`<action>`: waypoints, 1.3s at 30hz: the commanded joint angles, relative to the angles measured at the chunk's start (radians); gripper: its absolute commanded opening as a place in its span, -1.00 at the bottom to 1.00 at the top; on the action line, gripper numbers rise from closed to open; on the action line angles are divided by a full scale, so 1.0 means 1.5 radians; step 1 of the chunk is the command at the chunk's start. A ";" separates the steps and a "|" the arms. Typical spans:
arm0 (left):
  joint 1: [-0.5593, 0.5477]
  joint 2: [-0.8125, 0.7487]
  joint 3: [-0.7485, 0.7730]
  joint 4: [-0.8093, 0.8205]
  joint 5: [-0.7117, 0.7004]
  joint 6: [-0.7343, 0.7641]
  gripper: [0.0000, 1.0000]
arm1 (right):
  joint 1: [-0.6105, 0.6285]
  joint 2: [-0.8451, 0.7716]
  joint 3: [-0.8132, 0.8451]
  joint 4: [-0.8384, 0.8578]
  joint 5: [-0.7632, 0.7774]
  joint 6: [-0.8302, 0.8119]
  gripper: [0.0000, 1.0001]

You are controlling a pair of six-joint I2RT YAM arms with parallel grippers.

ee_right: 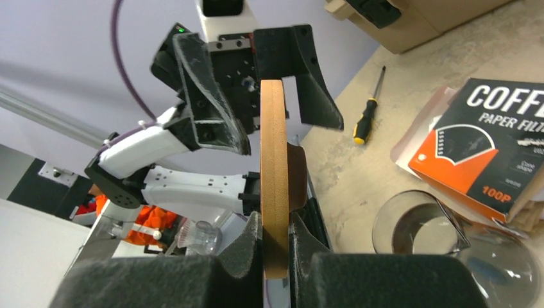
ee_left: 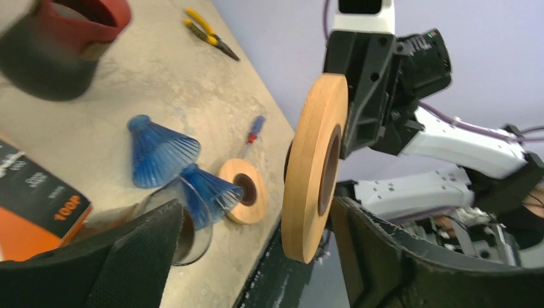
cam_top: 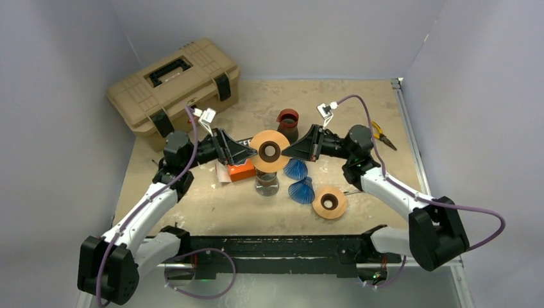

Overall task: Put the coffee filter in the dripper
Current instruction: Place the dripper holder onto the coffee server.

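A wooden ring (cam_top: 269, 151) with a dark hole hangs on edge above a glass carafe (cam_top: 267, 183). My right gripper (ee_right: 276, 224) is shut on the ring (ee_right: 274, 167), pinching its rim. My left gripper (ee_left: 256, 212) is open, its jaws spread on either side of the ring (ee_left: 311, 167), with a gap on the left. Two blue ribbed drippers (cam_top: 296, 169) (cam_top: 301, 190) lie on the table beside the carafe. An orange and black box of coffee filters (cam_top: 238, 168) (ee_right: 487, 154) lies left of the carafe. A pale coffee filter lies beside the box.
A second wooden ring (cam_top: 330, 202) lies flat near the front. A red and black cup (cam_top: 288, 123) stands behind the grippers. A tan toolbox (cam_top: 173, 83) sits back left, yellow pliers (cam_top: 383, 135) at right. A screwdriver (ee_right: 369, 119) lies on the table.
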 commanded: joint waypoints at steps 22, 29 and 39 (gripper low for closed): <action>0.004 -0.087 0.116 -0.454 -0.441 0.396 0.99 | 0.002 -0.010 0.058 -0.239 0.033 -0.082 -1.00; 0.004 -0.083 0.112 -0.467 -0.534 0.402 0.99 | 0.002 0.014 0.030 -0.200 0.042 -0.035 -1.00; 0.004 -0.045 0.122 -0.469 -0.535 0.408 0.99 | 0.002 0.061 -0.011 -0.120 0.055 0.035 -1.00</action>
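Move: The coffee server stands about 22 cm below the right hand, some 7 cm to its left and 1 cm farther out; that hand already grips the wooden dripper holder by its right rim. Right of the server are two blue drippers, one 8 cm ahead and 3 cm right of the right hand, the other level with it and 5 cm right. From the left hand the server lies 6 cm right, 1 cm ahead and 20 cm down, and the coffee filter box 12 cm ahead, 3 cm left. The dripper holder, still pinched by the right hand, is lowered about 7 cm towards the server's mouth, easing a little forward, while the wrist rolls its far edge down some 20 degrees. The left hand, already loosened, spreads fully and backs off to its left about 12 cm, also sinking and going forward, its fingers swinging to point downward. ##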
